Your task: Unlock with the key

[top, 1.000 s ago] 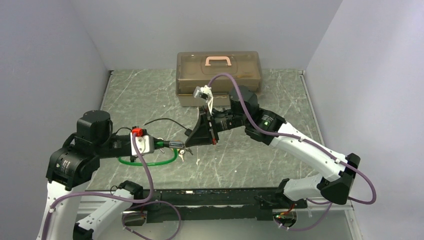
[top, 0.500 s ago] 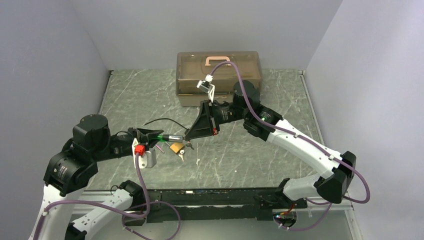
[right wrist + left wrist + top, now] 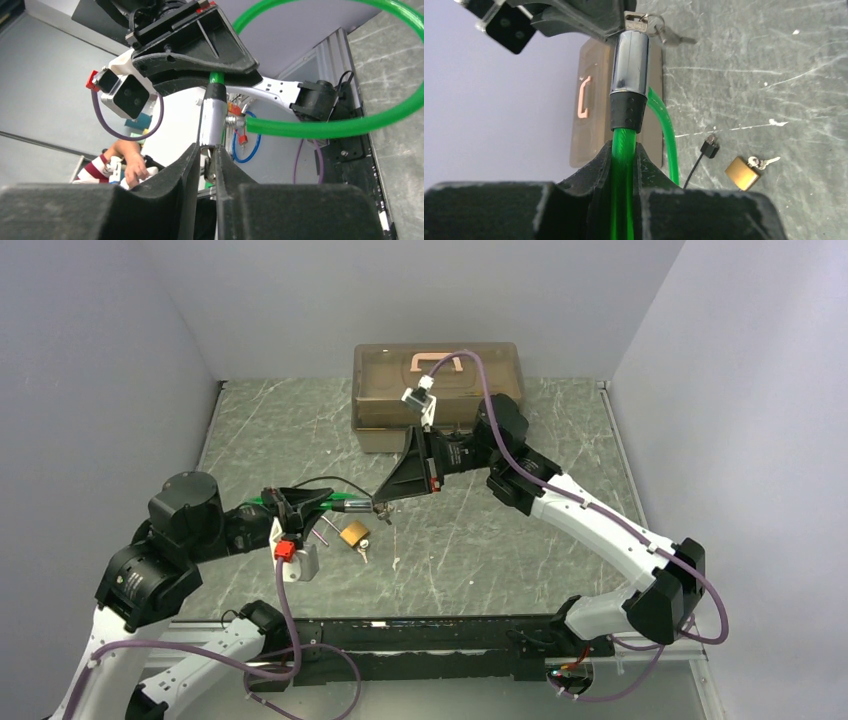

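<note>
A green cable lock has a black-and-silver barrel (image 3: 630, 60) (image 3: 352, 507), held off the table. My left gripper (image 3: 624, 150) (image 3: 318, 502) is shut on the green cable (image 3: 623, 165) just behind the barrel. The key (image 3: 636, 21) (image 3: 210, 167) sits in the barrel's far end, with a second key (image 3: 671, 36) dangling from its ring. My right gripper (image 3: 209, 155) (image 3: 380, 504) straddles the key, its fingers slightly parted, with a thin gap showing on one side. The cable's loop (image 3: 320, 125) arcs beside the barrel (image 3: 214, 117).
A brass padlock (image 3: 352, 533) (image 3: 742, 173) with its own small keys lies on the table just below the barrel. A thin black lead (image 3: 330, 482) with a plug (image 3: 710, 146) lies nearby. A brown lidded toolbox (image 3: 437, 390) stands at the back.
My left wrist has rolled over and carried the cable lock slightly up and back. The right gripper followed at the key, and its fingers have just loosened.
</note>
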`<move>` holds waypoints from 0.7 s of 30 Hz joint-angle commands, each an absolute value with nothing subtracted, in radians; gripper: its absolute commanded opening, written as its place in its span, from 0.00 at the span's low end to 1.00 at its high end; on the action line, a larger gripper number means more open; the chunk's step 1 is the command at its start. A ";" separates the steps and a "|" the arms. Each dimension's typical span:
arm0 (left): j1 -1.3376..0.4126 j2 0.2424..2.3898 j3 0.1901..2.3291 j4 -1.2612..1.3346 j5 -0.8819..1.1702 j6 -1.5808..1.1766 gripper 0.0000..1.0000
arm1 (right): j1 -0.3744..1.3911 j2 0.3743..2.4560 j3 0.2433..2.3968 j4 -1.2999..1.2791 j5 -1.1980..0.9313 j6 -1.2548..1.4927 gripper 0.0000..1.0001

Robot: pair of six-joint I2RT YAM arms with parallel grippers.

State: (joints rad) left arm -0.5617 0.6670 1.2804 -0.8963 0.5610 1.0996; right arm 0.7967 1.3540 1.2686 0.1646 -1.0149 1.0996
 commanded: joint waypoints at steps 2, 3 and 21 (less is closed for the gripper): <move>-0.574 0.721 1.332 -0.788 0.643 0.974 0.00 | 0.739 1.303 1.347 0.156 -1.004 1.023 0.32; -0.575 0.726 1.339 -0.785 0.656 0.955 0.00 | 0.720 1.295 1.351 0.162 -1.013 1.023 0.35; -0.520 0.770 1.463 -0.660 0.826 0.561 0.00 | 0.624 0.996 1.058 0.152 -0.837 0.449 0.57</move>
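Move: The key head seated in the green lock's end is right at the right hand's fingertips, about 1 cm to its left, with the chrome cylinder's middle some 4 cm left. From the left hand, which holds the green hose, the key is about 9 cm to the right and level. The brass padlock lies some 14 cm ahead, 9 cm left and 35 cm below the right hand; the black cable lock is about 6 cm farther out and 5 cm right of the padlock. The right fingers, already parting, open to a bit over half and come free of the key as that hand backs off about 8 cm to the right, first forward and up, then curving back and down, rolling some 30 degrees and swinging clockwise. The left hand keeps its grip on the hose, eases the lock about 2 cm rightwards, then lifts it some 4 cm and tips its key end up. ##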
